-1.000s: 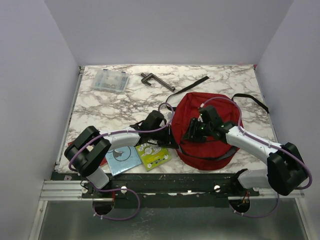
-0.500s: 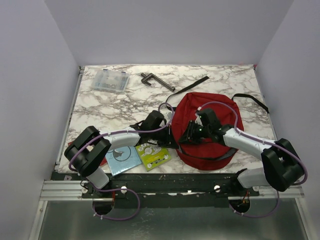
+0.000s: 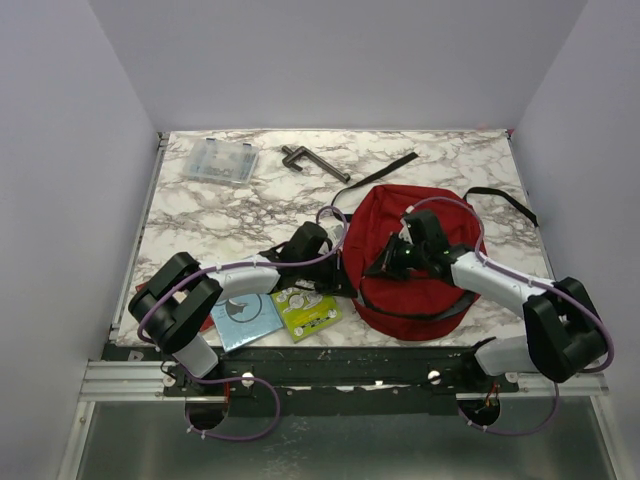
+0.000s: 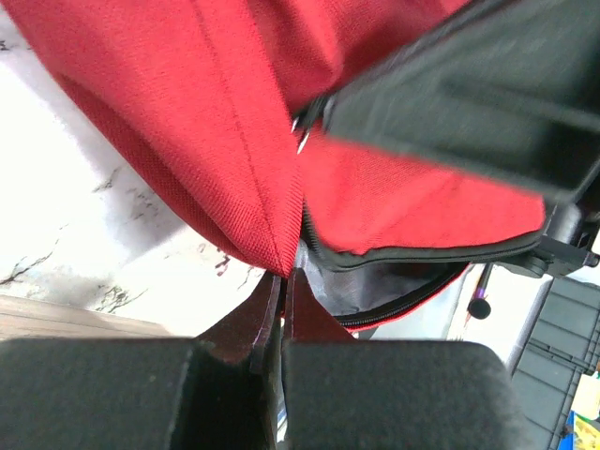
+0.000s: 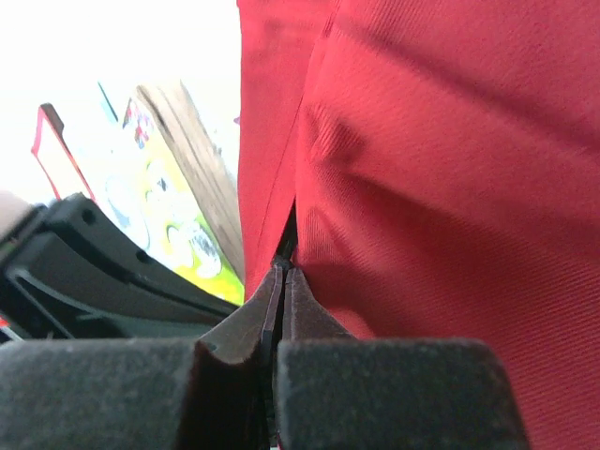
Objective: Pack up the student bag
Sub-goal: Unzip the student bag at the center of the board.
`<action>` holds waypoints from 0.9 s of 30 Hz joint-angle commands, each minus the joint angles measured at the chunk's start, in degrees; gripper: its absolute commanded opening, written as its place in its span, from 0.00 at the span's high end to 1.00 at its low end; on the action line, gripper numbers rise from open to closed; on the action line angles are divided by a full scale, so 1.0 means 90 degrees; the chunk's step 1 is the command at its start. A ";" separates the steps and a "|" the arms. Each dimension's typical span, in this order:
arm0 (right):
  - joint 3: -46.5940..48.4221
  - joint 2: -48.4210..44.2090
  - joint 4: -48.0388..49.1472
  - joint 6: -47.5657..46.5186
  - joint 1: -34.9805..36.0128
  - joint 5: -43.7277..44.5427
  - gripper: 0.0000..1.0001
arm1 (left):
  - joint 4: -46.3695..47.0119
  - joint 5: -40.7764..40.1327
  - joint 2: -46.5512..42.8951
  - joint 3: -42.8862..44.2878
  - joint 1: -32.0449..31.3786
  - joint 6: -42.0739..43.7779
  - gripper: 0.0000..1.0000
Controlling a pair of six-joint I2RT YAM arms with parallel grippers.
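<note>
The student bag [image 3: 415,208] is a red backpack lying right of the table's middle. My left gripper [image 3: 340,268] is at its left edge, shut on a fold of red fabric [image 4: 187,112] beside the open zip, where grey lining [image 4: 375,286] shows. My right gripper [image 3: 386,264] lies on top of the bag. In the right wrist view its jaws [image 5: 284,272] are pressed together on a dark seam between two red folds [image 5: 450,169]; what sits in the seam is too small to tell.
A blue booklet [image 3: 247,318] and a yellow-green card [image 3: 307,312] lie near the front edge, left of the bag. A clear plastic box [image 3: 220,161], a black T-shaped tool [image 3: 305,160] and a loose black strap [image 3: 385,165] lie at the back.
My right gripper has gone from partly open to shut on the bag and shifted slightly on its top. The left arm has not moved.
</note>
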 commanded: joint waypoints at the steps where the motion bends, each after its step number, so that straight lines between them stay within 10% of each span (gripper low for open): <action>1: 0.0272 -0.0144 0.0157 -0.0292 -0.0559 0.0566 0.99 | 0.0012 -0.0034 -0.0179 -0.0158 -0.0023 -0.0008 1.00; 15: 0.1880 0.1264 -0.0404 -0.1610 -0.0846 -0.0027 0.99 | 0.0021 0.0031 0.0000 0.0051 0.0148 -0.0029 1.00; 22: 0.2390 0.0400 -0.2977 -0.2861 -0.0641 0.1744 0.36 | 0.0015 0.0156 0.0501 0.0796 0.0816 0.0020 1.00; 27: 0.2182 0.0014 -0.3716 -0.3177 -0.0273 0.2479 0.24 | -0.0128 0.0175 0.0991 0.1563 0.1288 0.0027 1.00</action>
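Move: The bag's zipper pull is already between the right fingertips, and the bag's far left corner, the way it is being drawn, lies roughly 18 cm straight ahead of that hand and some 4 cm lower. The yellow book lies about 9 cm back and 14 cm left of the right hand, 6 cm lower. From the left hand, already pinching the bag's edge, the pull sits about 5 cm ahead and 3 cm right. The zipper pull is drawn forward along the bag's left side towards its far corner by the closed right fingers, about 8 cm with a slight veer right; they then open and let go, and the hand rises and backs off to the right. The left hand keeps its pinch, nearly still at first as an anchor, then carries the edge forward some 7 cm. ##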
